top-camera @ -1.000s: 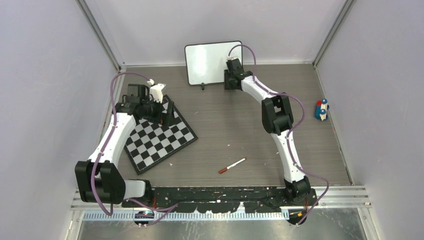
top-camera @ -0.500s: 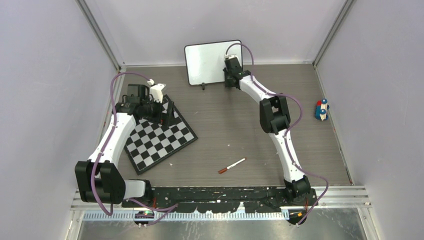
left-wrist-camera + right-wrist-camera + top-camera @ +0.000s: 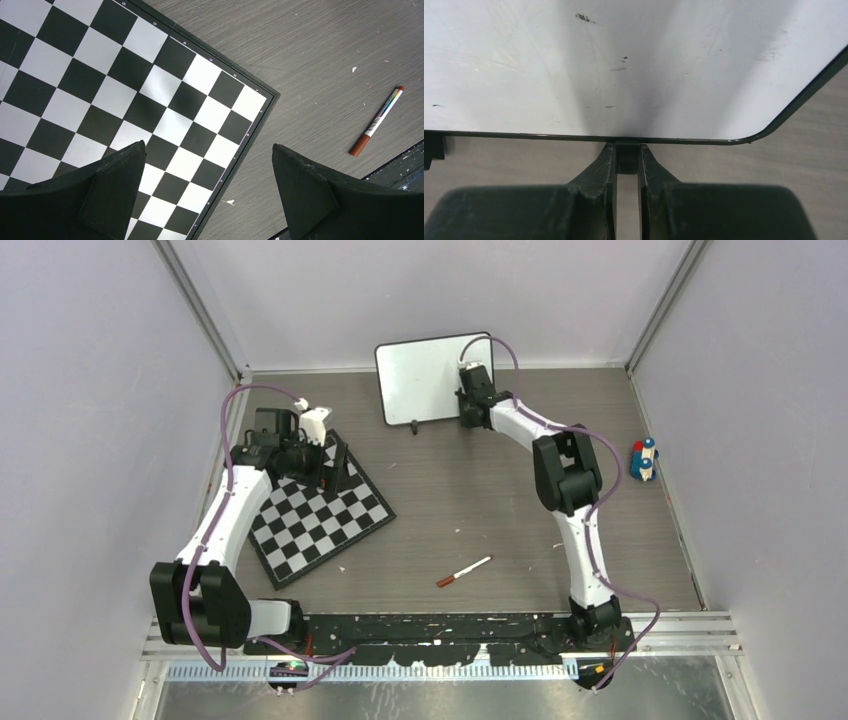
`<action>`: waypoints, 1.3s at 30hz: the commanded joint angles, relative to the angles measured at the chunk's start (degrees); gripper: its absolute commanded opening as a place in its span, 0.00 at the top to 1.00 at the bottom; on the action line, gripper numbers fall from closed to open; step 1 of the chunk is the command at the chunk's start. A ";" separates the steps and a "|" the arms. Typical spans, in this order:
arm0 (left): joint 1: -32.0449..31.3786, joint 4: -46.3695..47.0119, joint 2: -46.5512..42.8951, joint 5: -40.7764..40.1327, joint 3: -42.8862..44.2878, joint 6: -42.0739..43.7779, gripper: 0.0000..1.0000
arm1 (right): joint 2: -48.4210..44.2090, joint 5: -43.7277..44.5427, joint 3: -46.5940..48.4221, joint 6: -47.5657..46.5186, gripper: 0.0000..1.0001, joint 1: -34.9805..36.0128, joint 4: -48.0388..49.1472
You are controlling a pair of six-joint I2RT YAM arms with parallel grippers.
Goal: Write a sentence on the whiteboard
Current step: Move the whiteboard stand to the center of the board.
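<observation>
The whiteboard point(image 3: 430, 375) leans back at the back of the table, white with a thin black frame. Its face point(image 3: 624, 65) carries only small smudges; no sentence is in view. My right gripper point(image 3: 467, 416) is at the board's lower right edge, shut point(image 3: 626, 150) on the board's small black foot point(image 3: 626, 161), which sits between the two fingers. My left gripper point(image 3: 335, 472) hovers over the checkerboard, open and holding nothing point(image 3: 207, 146). A red-brown capped marker point(image 3: 464, 571) lies on the table, apart from both grippers, and is also seen in the left wrist view point(image 3: 377, 121).
A black-and-white checkerboard point(image 3: 315, 520) lies at the left under my left arm, its corner near the fingers point(image 3: 100, 90). A small blue, red and white object point(image 3: 643, 460) sits by the right wall. Walls close in the back and sides.
My right gripper has closed on the whiteboard's foot. The board has shifted a little to the right and turned slightly. The left arm has not moved.
</observation>
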 commanded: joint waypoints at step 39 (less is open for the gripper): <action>0.63 -10.28 -11.85 -1.90 8.40 0.29 0.00 | -55.92 -6.22 -65.34 -6.04 1.00 10.17 1.94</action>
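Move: My right hand already grips the right-hand foot of the whiteboard stand; the board's middle is about 7 cm to the left, 8 cm ahead and 6 cm up. Open table at the middle, where it should go, lies some 20 cm back and 6 cm left, about 4 cm below. The chessboard's centre is about 27 cm back and 28 cm left, the marker 42 cm back and 1 cm left. From my left hand the whiteboard is roughly 34 cm ahead, 19 cm right and 6 cm lower. Keeping the stand's foot pinched, I draw my right hand back towards my base by about 28 cm, nearly level, veering some 5 cm to the right on the way; the wrist tips down a little and turns roughly 15 degrees counter-clockwise. Meanwhile my empty left hand, fingers wide, rises about 7 cm over the chessboard, easing slightly back. ##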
